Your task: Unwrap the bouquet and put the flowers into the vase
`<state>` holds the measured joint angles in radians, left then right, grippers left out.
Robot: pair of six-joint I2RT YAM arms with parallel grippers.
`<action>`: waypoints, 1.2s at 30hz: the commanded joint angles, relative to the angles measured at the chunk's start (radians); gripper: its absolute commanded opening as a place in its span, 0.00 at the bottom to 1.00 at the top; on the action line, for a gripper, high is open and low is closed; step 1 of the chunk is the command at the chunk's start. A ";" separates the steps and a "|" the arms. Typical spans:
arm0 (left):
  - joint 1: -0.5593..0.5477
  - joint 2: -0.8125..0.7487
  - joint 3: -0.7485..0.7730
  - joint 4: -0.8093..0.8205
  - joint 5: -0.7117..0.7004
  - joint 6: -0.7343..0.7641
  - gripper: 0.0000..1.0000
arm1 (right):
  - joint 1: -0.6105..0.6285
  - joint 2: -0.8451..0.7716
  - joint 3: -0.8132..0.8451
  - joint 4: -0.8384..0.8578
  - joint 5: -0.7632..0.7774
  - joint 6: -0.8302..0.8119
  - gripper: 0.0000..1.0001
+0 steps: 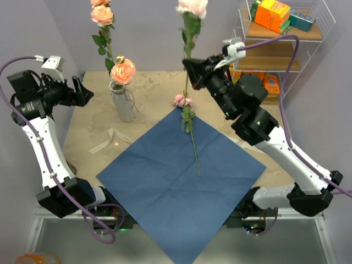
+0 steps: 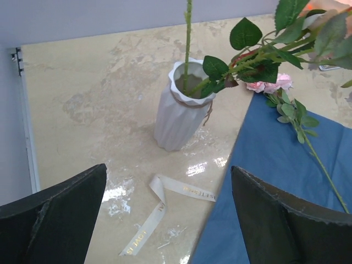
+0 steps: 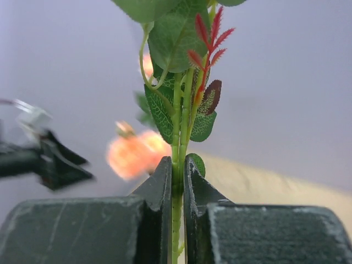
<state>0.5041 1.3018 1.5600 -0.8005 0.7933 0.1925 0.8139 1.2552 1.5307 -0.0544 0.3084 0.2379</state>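
Observation:
The bouquet's blue paper (image 1: 181,176) lies unfolded as a square on the table. My right gripper (image 1: 191,70) is shut on the green stem (image 3: 177,165) of a pink rose (image 1: 192,6) and holds it upright above the paper's far corner. The stem's lower end hangs over the paper. The white fluted vase (image 1: 124,102) stands at the back left with two peach-pink roses (image 1: 122,70) in it. A small pink flower (image 1: 182,100) lies at the paper's far corner. My left gripper (image 1: 82,91) hovers open left of the vase (image 2: 179,113), with nothing between its fingers.
A beige ribbon (image 1: 113,140) lies loose on the table between the vase and the paper. A wire shelf (image 1: 286,49) with boxes stands at the back right, behind the right arm.

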 commanded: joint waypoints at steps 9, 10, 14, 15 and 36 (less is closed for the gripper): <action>0.008 0.005 0.011 0.004 -0.057 0.025 0.99 | 0.275 0.429 0.476 0.529 -0.331 -0.532 0.00; 0.010 0.007 0.006 0.012 -0.062 0.019 0.99 | 0.277 0.452 0.477 0.563 -0.365 -0.555 0.00; 0.011 0.013 -0.024 0.043 -0.054 -0.021 0.99 | 0.277 0.579 0.556 0.716 -0.387 -0.574 0.00; 0.011 0.013 -0.029 0.049 -0.051 -0.024 0.99 | 0.278 0.655 0.603 0.682 -0.399 -0.581 0.00; 0.090 0.070 -0.021 0.026 0.052 0.024 0.99 | 0.214 1.152 1.019 0.921 -0.327 -0.601 0.00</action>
<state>0.5789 1.3533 1.4986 -0.7681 0.7856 0.2012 1.0500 2.3978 2.4649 0.7326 -0.0658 -0.3290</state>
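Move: The right hand already grips a pink rose's stem; the vase lies about 13 cm ahead, 23 cm to its left and 39 cm below. A peach rose head in the vase is some 14 cm ahead, 22 cm left and 17 cm lower. The ribbon lies about 3 cm ahead, 29 cm left; the last pink rose's head some 20 cm ahead, 1 cm left, both about 49 cm down. From the left hand the vase is about 13 cm ahead, 11 cm right, 24 cm below. Swing the right gripper about 30 cm left towards the vase, keeping the rose stem pinched: arc up and back first, then come down and forward again to nearly the starting height. Meanwhile tip the fingers up nearly 50 degrees. Ease the open, empty left gripper a few centimetres left and down. ##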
